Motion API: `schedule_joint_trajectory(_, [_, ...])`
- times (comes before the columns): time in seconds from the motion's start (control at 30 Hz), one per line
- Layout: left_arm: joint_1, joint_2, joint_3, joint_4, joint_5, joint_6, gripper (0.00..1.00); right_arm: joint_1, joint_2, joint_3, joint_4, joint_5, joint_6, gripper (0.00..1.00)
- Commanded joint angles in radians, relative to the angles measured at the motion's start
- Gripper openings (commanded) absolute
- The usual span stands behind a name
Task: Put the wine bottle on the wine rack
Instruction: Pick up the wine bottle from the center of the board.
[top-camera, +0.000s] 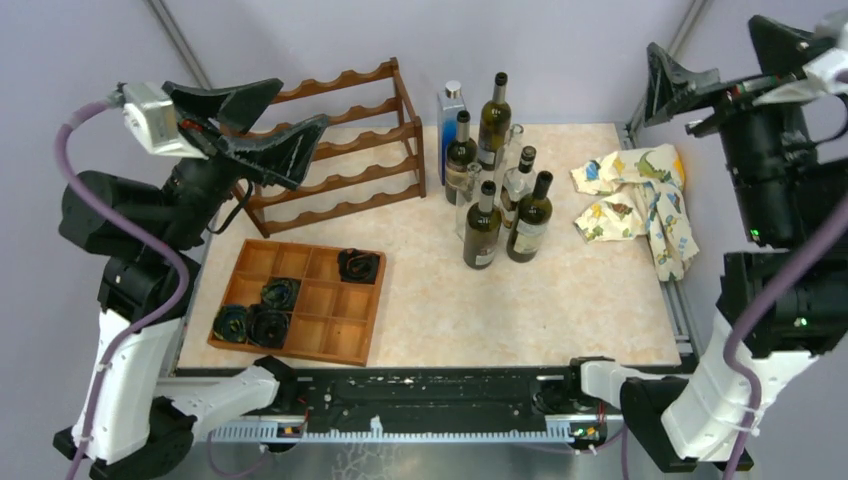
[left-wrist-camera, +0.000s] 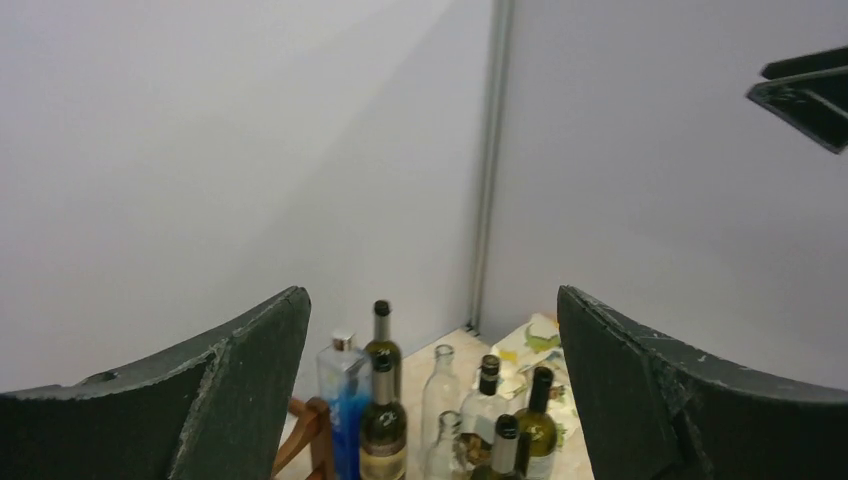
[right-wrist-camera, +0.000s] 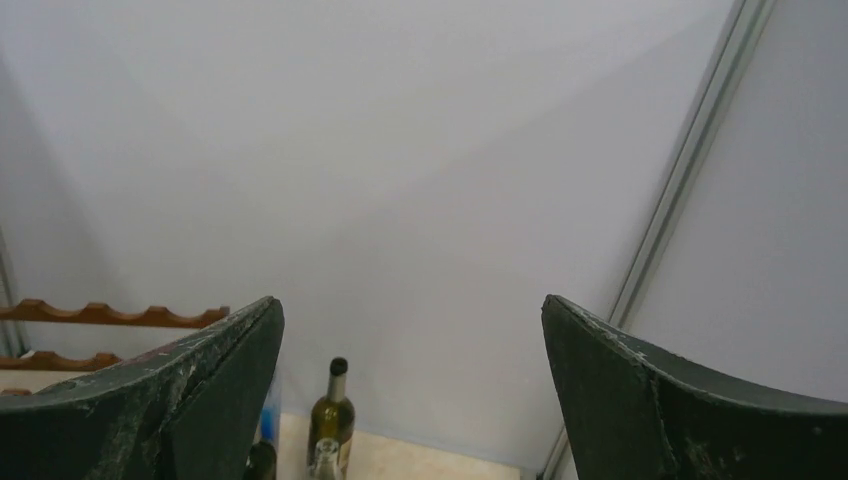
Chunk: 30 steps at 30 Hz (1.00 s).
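Observation:
The dark reddish-brown wine rack stands at the back left of the table with nothing on its scalloped rails; parts of it show in the wrist views. Several wine bottles stand upright in a cluster right of it, among them a dark green one at the front and a tall one at the back. My left gripper hangs open high above the rack's left end, holding nothing. My right gripper is raised at the far right, open and holding nothing.
A flat wooden compartment tray with dark rolled items lies front left. A patterned cloth is crumpled at the back right. A blue-tinted square bottle and clear glass bottles stand among the wine bottles. Grey walls enclose the table.

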Motion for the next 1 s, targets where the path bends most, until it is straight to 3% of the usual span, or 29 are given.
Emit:
schedule_joint_trajectory(0.0, [0.117,-0.025,-0.041,-0.091,-0.038,-0.049,0.99,-0.025,0.039,-0.064,-0.007,0.022,0.074,0.99])
schedule_joint_trajectory(0.2, [0.289,-0.079,-0.127,-0.166,-0.023,-0.129,0.99,-0.054,0.050,-0.194,-0.006,0.020,0.139,0.99])
schedule_joint_trajectory(0.47, [0.432,-0.177,-0.270,-0.158,0.064,-0.291,0.99,-0.084,-0.009,-0.453,-0.002,-0.157,0.083,0.99])
schedule_joint_trajectory(0.73, [0.484,-0.167,-0.353,-0.103,0.313,-0.449,0.99,-0.098,-0.065,-0.604,-0.124,-0.400,-0.090,0.99])
schedule_joint_trajectory(0.97, [0.465,-0.079,-0.397,-0.053,0.492,-0.511,0.99,-0.101,-0.111,-0.698,-0.193,-0.504,-0.150,0.98])
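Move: The wine bottle most likely meant, the front right one of the group, stands roughly 15 cm ahead of the right hand, 8 cm to its left, its middle some 54 cm below. The front left bottle is level with it and 7 cm farther left; the clear capped bottle stands about 9 cm behind it, and the patterned cloth some 27 cm ahead and 24 cm right of the hand. From the left hand, that front right bottle is about 15 cm ahead, 26 cm right, 48 cm below. Towards the front right bottle the right hand swoops down about 25 cm, at first also forward 13 cm, then easing back about 4 cm and drifting 4 cm left, while it tips down some 40 degrees, turning counter-clockwise, fingers wide open. The left hand, also open, sinks about 15 cm and goes out 5 cm, swinging left and then partly back right, fingers tipping down. ##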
